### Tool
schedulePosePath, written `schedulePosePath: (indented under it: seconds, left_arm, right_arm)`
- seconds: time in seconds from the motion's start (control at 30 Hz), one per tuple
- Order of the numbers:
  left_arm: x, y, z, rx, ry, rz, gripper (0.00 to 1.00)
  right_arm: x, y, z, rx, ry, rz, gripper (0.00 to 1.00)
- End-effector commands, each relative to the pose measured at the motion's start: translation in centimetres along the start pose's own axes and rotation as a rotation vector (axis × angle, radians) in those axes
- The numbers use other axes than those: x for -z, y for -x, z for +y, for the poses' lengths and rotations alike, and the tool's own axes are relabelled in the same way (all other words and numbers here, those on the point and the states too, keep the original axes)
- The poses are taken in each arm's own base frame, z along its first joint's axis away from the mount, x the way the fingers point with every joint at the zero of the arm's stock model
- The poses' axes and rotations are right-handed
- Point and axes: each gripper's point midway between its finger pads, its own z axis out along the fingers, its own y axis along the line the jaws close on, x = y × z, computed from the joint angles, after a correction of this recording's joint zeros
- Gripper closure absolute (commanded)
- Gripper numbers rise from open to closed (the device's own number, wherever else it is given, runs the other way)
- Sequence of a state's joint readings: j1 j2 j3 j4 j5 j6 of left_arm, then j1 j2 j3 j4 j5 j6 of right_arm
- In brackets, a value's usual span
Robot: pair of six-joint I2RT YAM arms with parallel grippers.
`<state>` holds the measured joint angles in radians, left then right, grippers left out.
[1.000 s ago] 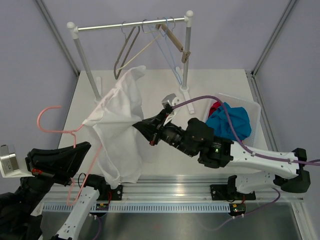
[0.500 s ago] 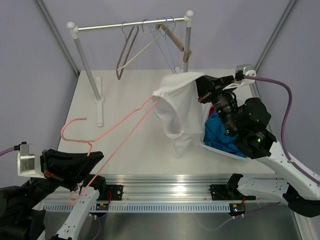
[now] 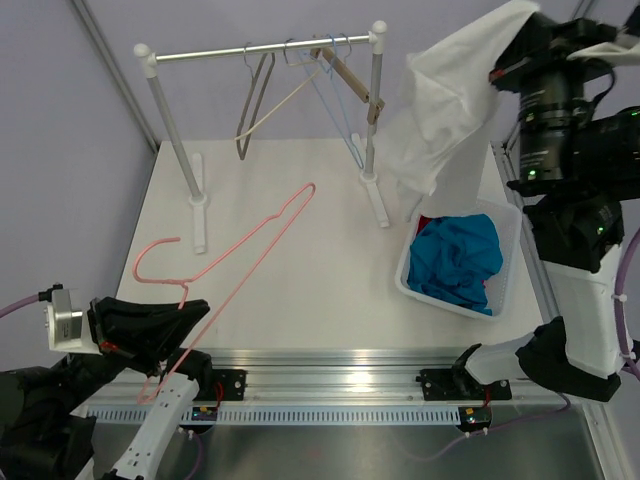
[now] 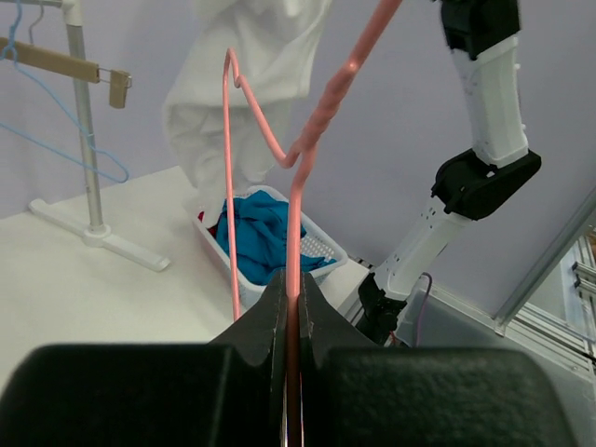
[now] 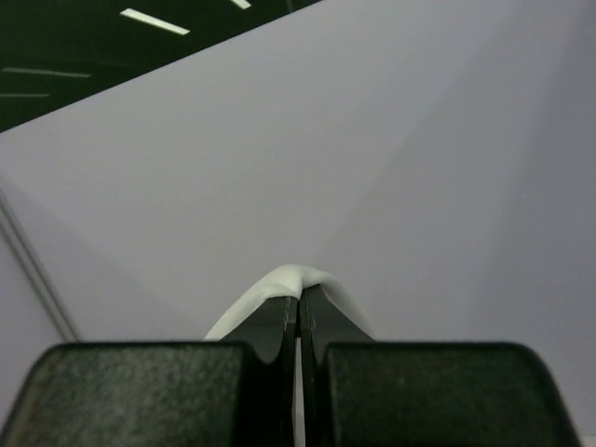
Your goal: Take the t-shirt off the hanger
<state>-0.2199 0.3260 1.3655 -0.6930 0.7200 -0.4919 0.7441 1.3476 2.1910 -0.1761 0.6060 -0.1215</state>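
Observation:
The white t-shirt point(image 3: 440, 110) hangs free in the air at the upper right, above the white basket point(image 3: 505, 290). My right gripper point(image 3: 512, 42) is shut on its top fold, which drapes over the fingertips in the right wrist view point(image 5: 298, 279). The pink hanger point(image 3: 240, 245) is bare and slants over the table's left half. My left gripper point(image 3: 190, 318) is shut on one of its shoulder wires, seen between the closed fingers in the left wrist view point(image 4: 293, 289). The shirt also shows in that view point(image 4: 242, 84), beyond the hanger.
A clothes rack point(image 3: 260, 50) with several empty hangers stands at the back of the table. The basket holds blue clothing point(image 3: 460, 255) and something red. The rack's feet point(image 3: 375, 195) rest on the table beside the basket.
My right arm has swung up and to the right, lifting the white t-shirt clear of the hanger and above the basket. The pink hanger has stayed low at the left.

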Motion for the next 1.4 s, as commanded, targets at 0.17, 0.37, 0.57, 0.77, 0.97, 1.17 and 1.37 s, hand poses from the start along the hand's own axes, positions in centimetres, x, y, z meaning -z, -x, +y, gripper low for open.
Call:
schedulePosePath:
  seconds: [0.17,0.37,0.57,0.77,0.97,1.17,1.37]
  left_arm:
    - [-0.2,-0.3,1.9,-0.034,0.065,-0.024,1.00]
    - [-0.4,-0.6,2.8,-0.028,0.095,-0.019,1.00]
    - [-0.8,-1.0,4.0,-0.014,0.130,-0.013,1.00]
    - [-1.1,-1.3,4.4,-0.002,0.138,-0.002,1.00]
    - [-1.2,-1.3,5.3,-0.004,0.177,-0.009,1.00]
    - [-0.5,-0.7,6.6,-0.017,0.270,-0.044,1.00]
    - [1.2,-1.6,11.1,-0.031,0.526,-0.012,1.00]
  right_arm:
    - [-1.7,2.3,-4.8,0.233,-0.153,-0.037,1.00]
    - [-2.3,-0.2,-6.6,0.246,-0.180,0.002,1.00]
    - [-0.4,-5.2,-9.1,0.251,-0.202,0.070,1.00]
    - [3.1,-10.3,-14.6,0.218,-0.347,0.124,1.00]
    - [9.8,-13.3,-20.0,0.166,-0.566,0.113,1.00]
    - [19.0,-28.4,-25.1,0.026,-0.725,0.327,1.00]
    - [26.5,-37.8,-27.8,-0.119,-0.829,0.452,0.96]
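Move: The laundry basket, where the held white t-shirt is to go, lies roughly 60 cm below the right hand, about 4 cm ahead and 9 cm to its right. The blue t-shirt fills its near part, 2 cm ahead of the hand and 8 cm right; the rack's right foot stands about 15 cm beyond the basket and 20 cm left of it. For the left hand, the rack bar's middle is some 42 cm ahead, 5 cm right, roughly level; the grey hanger hangs from it, 38 cm ahead, 3 cm right. Bring the right gripper over 50 cm down into the basket with the white t-shirt pinched, first lifting slightly, veering about 12 cm right overall and tipping the fingers some 50 degrees downward; swing forward then back on the way, and stay closed. Meanwhile ease the left gripper, still pinching the pink hanger, about 7 cm forward towards the rack, slightly down and left, turning counter-clockwise. ##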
